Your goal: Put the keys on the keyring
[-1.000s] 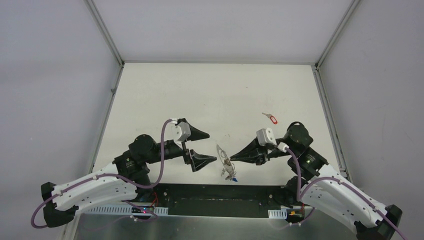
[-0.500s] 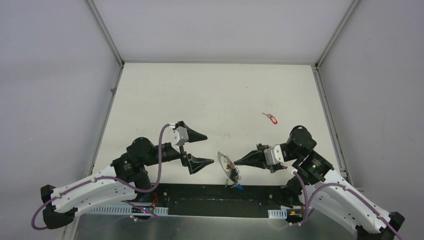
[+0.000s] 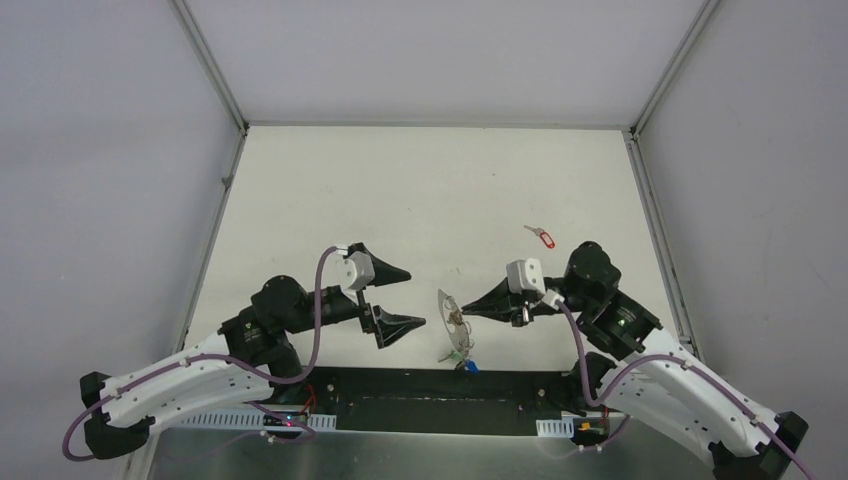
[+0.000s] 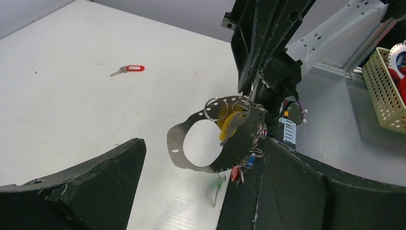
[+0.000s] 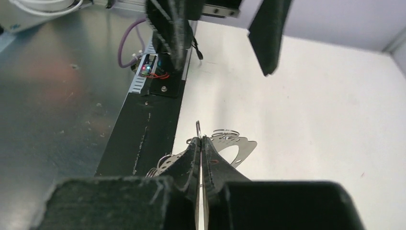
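The keyring [image 4: 178, 143] is a flat silvery hoop with small holes along its rim, hanging upright in the air between the two arms [image 3: 452, 318]. Several keys dangle from it on small split rings: a yellow one [image 4: 229, 125], a blue one [image 4: 249, 162], a red one [image 4: 234, 173] and a green one [image 4: 219, 182]. My right gripper [image 3: 468, 312] is shut on the keyring's top edge [image 5: 239, 146]. My left gripper [image 3: 405, 297] stands open just left of the hoop, apart from it, its fingers [image 4: 95, 182] empty. A red-headed key [image 3: 541, 236] lies alone on the table.
A black strip [image 3: 420, 385] and a metal shelf [image 3: 400, 450] run along the near edge behind the arms. A yellow mesh basket [image 4: 383, 91] stands on that shelf. White walls close in the table's left, right and far sides.
The right wrist dipped and rolled half a second ago, then came back up; the keyring swung with it. The left gripper drew slightly back toward its base, still open.
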Robot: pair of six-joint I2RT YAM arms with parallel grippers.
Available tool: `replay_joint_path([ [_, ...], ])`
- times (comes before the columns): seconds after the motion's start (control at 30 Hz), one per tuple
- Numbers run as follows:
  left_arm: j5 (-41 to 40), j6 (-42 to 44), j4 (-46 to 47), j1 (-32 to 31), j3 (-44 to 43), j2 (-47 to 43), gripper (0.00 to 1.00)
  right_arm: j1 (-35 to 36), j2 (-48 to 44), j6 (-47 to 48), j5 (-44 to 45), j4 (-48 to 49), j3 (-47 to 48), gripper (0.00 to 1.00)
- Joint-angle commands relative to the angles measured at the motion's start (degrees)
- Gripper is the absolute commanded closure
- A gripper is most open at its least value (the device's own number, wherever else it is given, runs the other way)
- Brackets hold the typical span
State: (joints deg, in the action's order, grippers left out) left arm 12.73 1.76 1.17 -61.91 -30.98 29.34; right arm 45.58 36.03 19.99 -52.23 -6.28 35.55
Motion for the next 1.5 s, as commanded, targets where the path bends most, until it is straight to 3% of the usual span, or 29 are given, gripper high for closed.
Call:
replay_joint_path([
  [0.0,-5.1,-4.3,-3.1,-0.2,-2.2,-1.1,0.01,0.2,2.2,-13.8,11.4,0.3,5.5,1.0],
  [0.3,-13.2,-11.8,-9.5,-0.3,-2.9,-2.4,0.01,-0.9,7.0,-27.7,22.4,-2.2,9.1,1.0],
  [0.47,-19.7,-18.2,-15.0,-0.2,-3.6,-1.9,0.01,-4.5,9.6,-32.6,23.0,-4.9,11.7,1.0],
  [0.8,-24.2,-29.1,-23.6,-0.2,-5.3,4.4,0.01,-12.4,11.4,-32.0,26.7,-15.0,18.0,1.0],
  [0.93,-23.1,-32.6,-25.0,-0.1,-5.4,9.2,0.01,-13.1,11.1,-30.3,28.1,-17.1,20.6,1.0],
  [1.2,-18.7,-37.7,-24.5,1.5,-8.7,25.5,0.01,-13.2,7.8,-24.8,39.0,-24.9,28.7,1.0],
  [1.47,-4.9,-37.4,-23.1,9.2,-20.3,47.8,0.01,-13.2,1.3,-19.0,47.3,-26.8,35.6,1.0],
])
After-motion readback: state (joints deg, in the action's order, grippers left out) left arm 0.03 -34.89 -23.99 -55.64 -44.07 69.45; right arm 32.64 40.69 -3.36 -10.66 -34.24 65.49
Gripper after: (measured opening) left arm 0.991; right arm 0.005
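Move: The right hand already holds the keyring, whose middle hangs about 4 cm below its fingertips, 2 cm to the left and 1 cm back. The red-tagged key lies on the table about 26 cm ahead of this hand, 22 cm to its right and 26 cm below. From the empty left hand, that key is roughly 24 cm ahead, 30 cm right and 27 cm down; the keyring is some 7 cm right, 3 cm back and 5 cm down. Still pinching the keyring, the right hand carries it forward and to the right, away from the left gripper and out on the red-tagged key's side, about 12 cm forward, then rising late some 10 cm, wrist swinging nearly 60 degrees clockwise. The left hand, wide open and touching nothing, sinks about 18 cm towards the table, first easing forward and left, then back right, its fingers tipping steeply down. ##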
